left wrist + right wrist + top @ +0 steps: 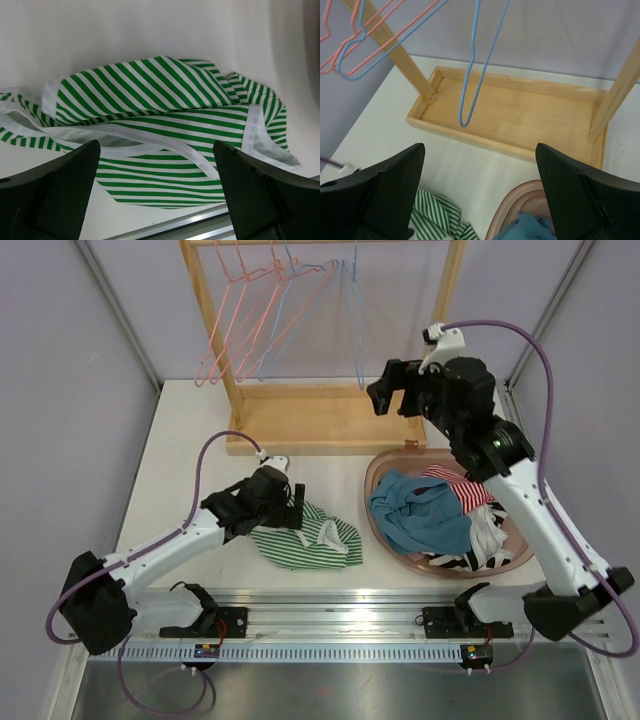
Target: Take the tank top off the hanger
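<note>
The green-and-white striped tank top (312,538) lies crumpled on the table, free of any hanger. My left gripper (296,510) hovers just over its far-left edge, open and empty. In the left wrist view the tank top (160,115) spreads between and beyond the gripper's (156,167) wide-apart fingers. My right gripper (390,400) is raised by the rack, open with nothing in it. A bare blue hanger (474,70) hangs just ahead of the right gripper (480,165); on the rack the blue hanger (354,330) is the rightmost one.
A wooden rack with a tray base (320,420) stands at the back, holding several empty pink and blue hangers (250,310). A brown basket (385,472) full of clothes sits at the right. A metal rail (330,615) runs along the near edge.
</note>
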Available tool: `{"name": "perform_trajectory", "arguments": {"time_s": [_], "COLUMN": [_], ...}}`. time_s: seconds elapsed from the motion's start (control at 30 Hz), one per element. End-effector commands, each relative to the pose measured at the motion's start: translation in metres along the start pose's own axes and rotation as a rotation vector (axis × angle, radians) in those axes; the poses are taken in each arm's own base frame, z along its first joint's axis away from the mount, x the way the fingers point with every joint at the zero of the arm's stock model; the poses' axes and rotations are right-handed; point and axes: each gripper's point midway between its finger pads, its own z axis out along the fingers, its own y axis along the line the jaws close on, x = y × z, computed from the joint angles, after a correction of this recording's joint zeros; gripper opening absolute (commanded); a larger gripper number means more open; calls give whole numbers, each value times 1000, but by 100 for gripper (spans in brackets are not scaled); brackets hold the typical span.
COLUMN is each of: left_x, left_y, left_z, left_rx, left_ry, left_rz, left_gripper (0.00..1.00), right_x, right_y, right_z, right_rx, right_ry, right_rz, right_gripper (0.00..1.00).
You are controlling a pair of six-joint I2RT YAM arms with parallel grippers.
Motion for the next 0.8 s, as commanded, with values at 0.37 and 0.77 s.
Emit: {"name": "perform_trajectory", "arguments": {"time_s": [0.37, 0.77], "left_x": [80, 42], "left_y": [-11, -8], "left_z": [91, 59], "left_rx": [-38, -70], "left_ry": [205, 58], "left_rz": [51, 1], "left_gripper": [85, 0], "right_x": [-21, -29], "right_y": [37, 23], "right_z": [-157, -212], "right_rx": [-326, -300], "right_ry": [-207, -310], "right_rz": [29, 62], "right_gripper": [99, 100]}}
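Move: The green-striped tank top lies crumpled on the table, its middle about 11 cm below the left gripper, roughly 4 cm to its right and 2 cm nearer the base. From the left hand, the rack's wooden base is some 23 cm ahead and 8 cm right, and the clothes basket about 36 cm right and 3 cm ahead. From the right hand, the tank top is about 16 cm back, 17 cm left and 40 cm below; the nearest blue hanger hangs roughly 17 cm ahead and 5 cm left, slightly lower. Bring the open left gripper down about 10 cm onto the tank top, drifting some 3 cm right, and shut the fingers so they pinch and bunch the cloth near its middle; then ease up barely a centimetre, keeping the pinch. Meanwhile back the empty, open right hand some 19 cm away from the hangers, also rising, edging right and tilting its fingers upward. ##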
